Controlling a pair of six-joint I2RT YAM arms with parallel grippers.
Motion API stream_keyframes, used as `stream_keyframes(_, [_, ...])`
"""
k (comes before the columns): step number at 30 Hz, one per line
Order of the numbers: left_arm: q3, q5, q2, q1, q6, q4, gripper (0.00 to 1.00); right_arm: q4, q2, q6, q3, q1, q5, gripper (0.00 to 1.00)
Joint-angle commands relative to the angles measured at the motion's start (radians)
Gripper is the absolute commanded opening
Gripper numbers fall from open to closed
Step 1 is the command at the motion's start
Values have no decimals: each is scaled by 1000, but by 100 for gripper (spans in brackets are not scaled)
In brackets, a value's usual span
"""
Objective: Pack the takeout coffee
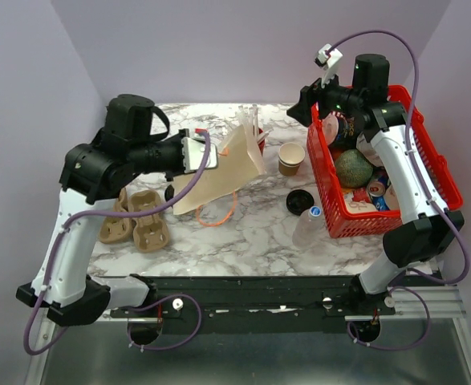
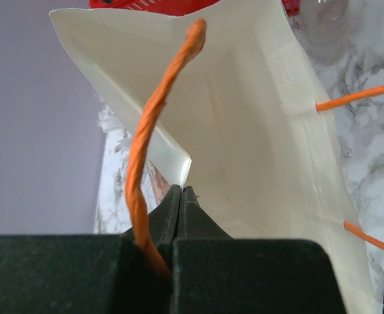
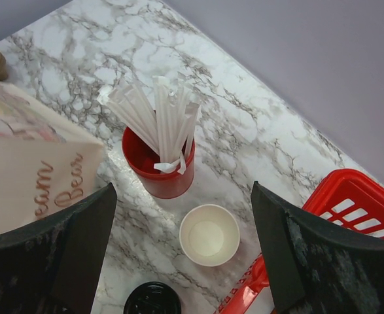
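Observation:
The takeout coffee cup stands on the table without its lid. A cream paper bag (image 1: 227, 164) with orange cord handles (image 2: 149, 124) hangs tilted over the middle of the marble table, its mouth facing the left wrist camera. My left gripper (image 2: 180, 191) is shut on the bag's near rim. My right gripper (image 3: 182, 186) hovers open and empty high over the back of the table, beside the red basket (image 1: 440, 164). Below it stand the lidless tan cup (image 3: 209, 234) with a white inside and a loose black lid (image 3: 152, 301).
A red cup (image 3: 159, 171) full of wrapped straws stands behind the bag. The basket holds an avocado (image 1: 353, 167) and cans. A plastic bottle (image 1: 307, 226) stands by the basket's front left corner. Brown pulp cup carriers (image 1: 139, 223) sit at the left.

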Motion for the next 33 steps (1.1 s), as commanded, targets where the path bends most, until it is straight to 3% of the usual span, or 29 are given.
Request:
stream_keyframes(1, [-86, 49, 37, -38, 120, -44, 0, 1, 4, -8, 31, -6, -34, 92])
stream_keyframes(5, [-157, 32, 58, -52, 207, -19, 0, -2, -21, -28, 8, -6, -26, 92])
stream_keyframes(11, [-243, 1, 119, -67, 223, 112, 0, 0, -31, -32, -18, -6, -51, 92])
stream_keyframes(23, [-225, 63, 268, -82, 177, 232, 0, -32, -18, -63, -6, -7, -103, 92])
stream_keyframes(27, [-217, 55, 296, -89, 174, 261, 0, -90, -1, -107, 20, -7, -230, 92])
stream_keyframes(29, [-217, 50, 310, -90, 160, 284, 14, -120, 1, -173, 24, -6, -304, 93])
stream_keyframes(30, [-215, 44, 313, -93, 154, 289, 38, -170, 7, -211, 26, -6, -374, 93])
stream_keyframes(33, [-205, 37, 324, -95, 129, 304, 77, -263, 21, -328, 41, -3, -457, 93])
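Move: The open patch of table where the held paper bag is going lies about 12 cm ahead of the left hand, 7 cm to its right and roughly 40 cm below. The red straw holder stands 23 cm ahead and 9 cm right, with the stacked paper cups 24 cm ahead and 22 cm right. The black-lidded cup is 13 cm ahead and 12 cm left. From the right hand, that patch is some 9 cm back, 18 cm left and 35 cm below. Lowering the paper bag still pinched by its rim, the left hand drops about 14 cm, fast at first, while working forward and right some 8 cm each way, down in front of the straw holder with a slight clockwise turn; only at the end do its fingers open halfway. Late on, the open right hand draws back 4 cm and a little left towards the bag, swinging about 15 degrees counter-clockwise. ##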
